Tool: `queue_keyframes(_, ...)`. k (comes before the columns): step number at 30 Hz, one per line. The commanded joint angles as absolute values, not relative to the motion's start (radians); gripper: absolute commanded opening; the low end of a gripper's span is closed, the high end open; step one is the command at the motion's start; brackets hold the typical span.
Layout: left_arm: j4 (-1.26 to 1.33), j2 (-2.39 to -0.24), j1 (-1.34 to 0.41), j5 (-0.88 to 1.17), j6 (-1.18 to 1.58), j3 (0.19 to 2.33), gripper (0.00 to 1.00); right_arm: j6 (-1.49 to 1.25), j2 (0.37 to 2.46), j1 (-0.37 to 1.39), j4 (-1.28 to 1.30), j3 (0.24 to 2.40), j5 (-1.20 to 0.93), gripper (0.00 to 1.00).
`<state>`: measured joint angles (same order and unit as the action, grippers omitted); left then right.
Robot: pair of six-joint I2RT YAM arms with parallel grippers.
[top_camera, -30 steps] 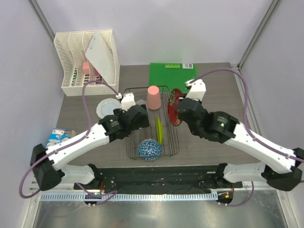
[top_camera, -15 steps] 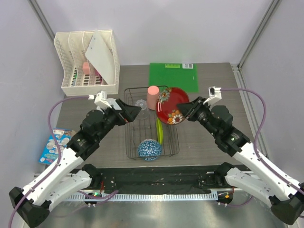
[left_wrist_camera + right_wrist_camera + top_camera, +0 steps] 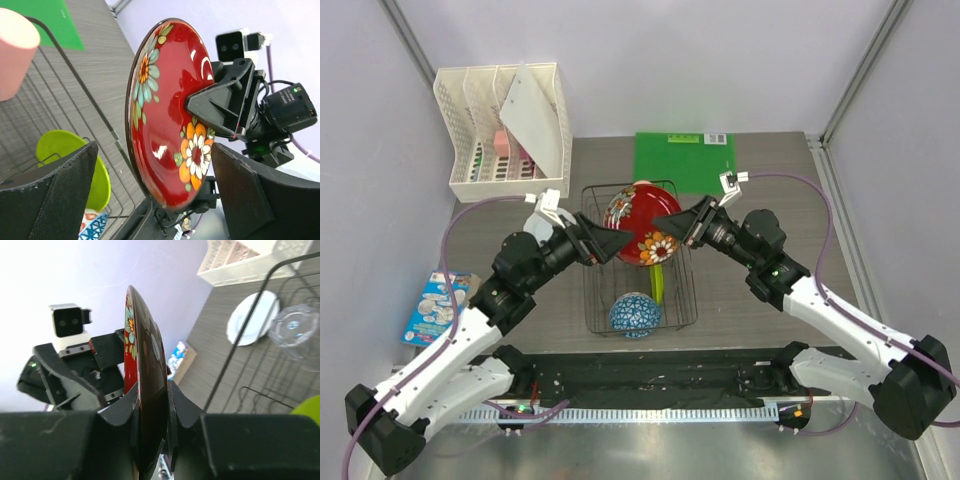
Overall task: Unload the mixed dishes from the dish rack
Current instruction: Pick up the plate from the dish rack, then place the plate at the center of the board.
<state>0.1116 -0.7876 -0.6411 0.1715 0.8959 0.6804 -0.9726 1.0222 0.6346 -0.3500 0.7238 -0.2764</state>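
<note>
My right gripper is shut on the rim of the dark red patterned plate, holding it on edge in the air above the dish rack. From the left, my left gripper is open, with a finger on each side of the plate's lower edge and apart from it. The yellow-green plate and the blue-and-white bowl sit in the rack. The pink cup stands at the rack's far end. The glass tumbler is inside the rack, and the white plate lies on the table beyond it.
A white lattice organizer stands at the back left. A green board lies behind the rack. A blue packet lies on the table at the left, near my left arm.
My right gripper has carried the red plate left and turned it toward my left gripper. My left gripper has come in, so its fingers now flank the plate's edge.
</note>
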Motion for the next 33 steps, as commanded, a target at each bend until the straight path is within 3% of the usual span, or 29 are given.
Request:
queue_keyframes(1,0.233,-0.825,-0.637,0.245,0.929,0.687,0.85,-1.077,1.055,0.632,-0.618,0.736,-0.406,0.01)
queue_keyframes(2,0.248,-0.831,-0.637,0.255,0.939,0.675,0.79,-1.087,1.063,0.63,-0.635,0.724,-0.408,0.01)
queue_keyframes(3,0.279,-0.847,-0.637,0.264,0.942,0.669,0.64,-1.086,1.063,0.63,-0.638,0.723,-0.407,0.01)
queue_keyframes(4,0.278,-0.851,-0.637,0.278,0.945,0.667,0.28,-1.082,1.06,0.632,-0.631,0.721,-0.405,0.01)
queue_keyframes(6,0.261,-0.865,-0.637,0.279,0.942,0.676,0.11,-1.077,1.054,0.632,-0.623,0.721,-0.408,0.01)
queue_keyframes(11,0.233,-0.856,-0.634,0.25,0.928,0.683,0.12,-1.063,1.055,0.632,-0.597,0.719,-0.43,0.01)
queue_keyframes(12,0.233,-0.856,-0.634,0.249,0.922,0.684,0.09,-1.058,1.049,0.632,-0.591,0.718,-0.43,0.01)
queue_keyframes(13,0.229,-0.857,-0.632,0.252,0.913,0.695,0.0,-1.054,1.048,0.63,-0.563,0.721,-0.43,0.01)
queue_keyframes(14,0.197,-0.857,-0.634,0.236,0.904,0.706,0.0,-1.025,1.045,0.63,-0.539,0.727,-0.426,0.01)
queue_keyframes(15,0.172,-0.854,-0.632,0.218,0.887,0.713,0.0,-1.006,1.043,0.63,-0.499,0.736,-0.411,0.11)
queue_keyframes(16,0.157,-0.844,-0.626,0.207,0.881,0.724,0.0,-0.979,1.023,0.632,-0.4,0.744,-0.381,0.27)
queue_keyframes(17,0.137,-0.833,-0.609,0.196,0.877,0.724,0.0,-0.929,1.009,0.63,-0.35,0.758,-0.317,0.55)
queue_keyframes(19,0.106,-0.802,-0.585,0.155,0.876,0.735,0.0,-0.87,0.958,0.63,-0.205,0.784,-0.234,0.77)
queue_keyframes(20,0.068,-0.796,-0.551,0.132,0.871,0.747,0.0,-0.812,0.939,0.63,-0.157,0.793,-0.141,0.81)
queue_keyframes(27,-0.19,-0.804,-0.35,0.04,0.871,0.848,0.0,-0.68,0.787,0.63,0.066,0.828,0.141,0.87)
queue_keyframes(33,-0.313,-0.848,-0.265,-0.136,0.864,0.923,0.0,-0.652,0.703,0.632,0.109,0.784,0.169,0.86)
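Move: The red plate is already in the right fingers, up over the dish rack. Its middle lies about 5 cm to the right hand's left, 3 cm ahead and 2 cm up; from the open left hand it is some 6 cm right, 4 cm ahead and 2 cm up. From the left hand, the green plate sits roughly 10 cm right, 2 back and 18 below, the blue bowl 4 right, 9 back and 20 below, and the pink cup 8 right, 20 ahead and 18 below. The red plate's left rim gets pinched as the left fingers close, the hand easing 1-2 cm right; both hands hold the plate briefly, then the right fingers open and back off about 10 cm right, turning clockwise. The left hand carries the plate some 13 cm left and 7 cm forward, sinking about 4 cm and turning counter-clockwise some 30 degrees, off the rack's left side. ##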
